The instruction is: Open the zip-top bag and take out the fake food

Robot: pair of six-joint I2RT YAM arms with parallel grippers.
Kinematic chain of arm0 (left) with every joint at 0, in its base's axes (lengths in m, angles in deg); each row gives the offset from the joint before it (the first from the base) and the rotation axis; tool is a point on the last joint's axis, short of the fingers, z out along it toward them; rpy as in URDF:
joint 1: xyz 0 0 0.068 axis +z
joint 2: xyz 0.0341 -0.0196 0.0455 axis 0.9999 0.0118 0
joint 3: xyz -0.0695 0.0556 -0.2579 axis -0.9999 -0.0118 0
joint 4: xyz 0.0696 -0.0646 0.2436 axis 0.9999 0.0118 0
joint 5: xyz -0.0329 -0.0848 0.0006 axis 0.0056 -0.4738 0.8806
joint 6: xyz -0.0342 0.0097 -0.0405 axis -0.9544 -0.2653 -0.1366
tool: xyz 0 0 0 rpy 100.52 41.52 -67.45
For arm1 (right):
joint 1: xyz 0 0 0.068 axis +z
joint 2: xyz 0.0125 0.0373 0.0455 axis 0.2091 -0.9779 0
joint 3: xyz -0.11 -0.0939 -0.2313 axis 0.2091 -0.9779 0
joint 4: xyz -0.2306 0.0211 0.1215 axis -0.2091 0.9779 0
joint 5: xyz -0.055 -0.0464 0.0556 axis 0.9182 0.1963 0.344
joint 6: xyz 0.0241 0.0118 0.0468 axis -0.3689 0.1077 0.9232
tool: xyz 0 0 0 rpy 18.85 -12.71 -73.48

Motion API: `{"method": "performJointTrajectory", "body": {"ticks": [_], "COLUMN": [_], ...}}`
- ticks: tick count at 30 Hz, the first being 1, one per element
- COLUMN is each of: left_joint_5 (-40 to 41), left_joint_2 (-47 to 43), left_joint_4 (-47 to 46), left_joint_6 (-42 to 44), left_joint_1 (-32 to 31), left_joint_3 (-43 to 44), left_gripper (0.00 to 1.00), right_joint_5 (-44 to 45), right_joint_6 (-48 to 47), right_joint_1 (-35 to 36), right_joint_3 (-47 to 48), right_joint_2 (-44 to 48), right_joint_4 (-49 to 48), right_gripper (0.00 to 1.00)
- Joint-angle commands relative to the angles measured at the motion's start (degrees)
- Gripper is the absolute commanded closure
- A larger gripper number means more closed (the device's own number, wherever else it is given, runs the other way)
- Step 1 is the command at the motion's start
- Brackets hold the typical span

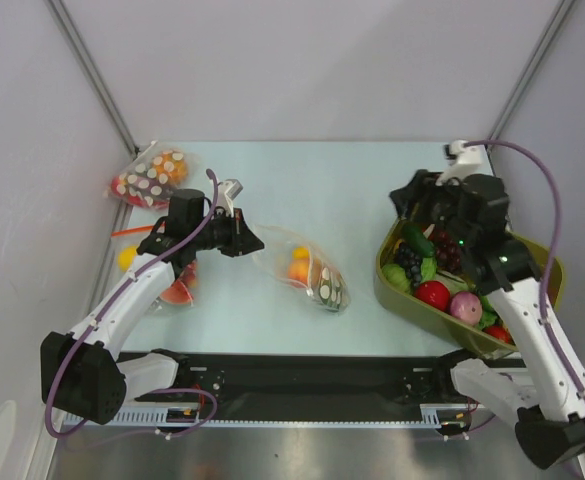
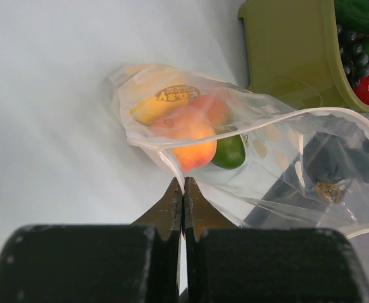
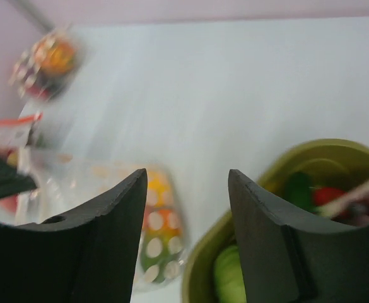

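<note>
The zip-top bag (image 1: pixel 310 272) lies mid-table, clear with white dots, its mouth gaping toward the left arm. My left gripper (image 1: pixel 256 242) is shut on the bag's rim, and in the left wrist view its tips (image 2: pixel 183 182) pinch the plastic edge. Inside the zip-top bag (image 2: pixel 260 136) sit a pink-orange peach (image 2: pixel 193 136), an orange-yellow fruit (image 2: pixel 147 108) and a green piece (image 2: pixel 229 151). My right gripper (image 1: pixel 409 197) hovers open over the far left corner of the olive bin (image 1: pixel 387 285), nothing between its fingers (image 3: pixel 118 214). A dark grape bunch (image 1: pixel 409 262) lies in the bin.
The olive bin (image 3: pixel 200 278) at the right holds several plastic fruits and vegetables. A dotted bag with red and orange (image 1: pixel 152 175) lies at the back left, and more bagged fruit (image 1: pixel 177 288) sits under the left arm. Grey walls close in on both sides.
</note>
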Motion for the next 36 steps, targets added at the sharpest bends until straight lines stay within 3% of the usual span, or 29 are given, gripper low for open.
{"method": "performJointTrajectory", "body": {"ticks": [1,2,7,11,16,25,29,36], "left_joint_5": [-1.5,-1.6,-1.5,-1.3,-1.6,-1.8,-1.7,-1.9], "left_joint_2": [-0.8,-0.7,-0.7,-0.6,-0.6,-0.1,0.0,0.6], "left_joint_4": [-2.0,-2.0,-2.0,-1.9,-1.8,-1.9,-1.9,-1.9], "left_joint_6": [-0.1,-0.1,-0.1,0.0,0.0,0.0,0.0,0.0], "left_joint_1": [-0.2,-0.2,-0.2,-0.2,-0.2,-0.3,-0.2,-0.3], "left_joint_3": [1.1,1.0,1.1,1.0,1.2,1.1,1.1,1.0], "left_gripper": [1.00,1.00,1.00,1.00,1.00,1.00,1.00,1.00], "right_joint_5": [0.8,1.4,-2.3,-10.4,-13.4,-3.0,6.6,9.5], "right_joint_6": [-0.7,-1.0,-3.7,-3.8,-4.3,-4.8,-5.6,-4.1], "right_joint_1": [11.0,16.7,28.4,32.0,34.3,34.9,37.3,37.4], "right_joint_3": [4.3,5.3,11.6,16.7,20.7,21.2,20.4,13.9], "right_joint_2": [-4.5,-7.4,-16.9,-26.1,-34.2,-41.2,-42.8,-43.8], "right_joint_4": [-3.3,-3.6,-5.4,-7.5,-4.6,4.5,7.7,5.3], "right_gripper": [0.43,0.45,0.56,0.64,0.70,0.71,0.71,0.68]}}
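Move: The peach in the zip-top bag lies roughly 24 cm to my right hand's left, nearly level with it in reach and about 28 cm lower. The lemon sits some 4 cm farther out than the peach, and the food bin's middle is about 15 cm to my right hand's right and 27 cm below. From my left hand, holding the bag's edge, the peach is about 8 cm right, 4 cm ahead and 13 cm down. I swing my empty right hand fast to the left, some 28 cm and slightly back, away from the bin to over the open bag, then sink it about 15 cm towards the peach, easing a little back to the right. On the way I turn it some 45 degrees counter-clockwise, then partly back, tip the fingers down, roll the wrist and narrow them to about a third open. My left hand stays put, keeping its pinch on the bag's edge. ##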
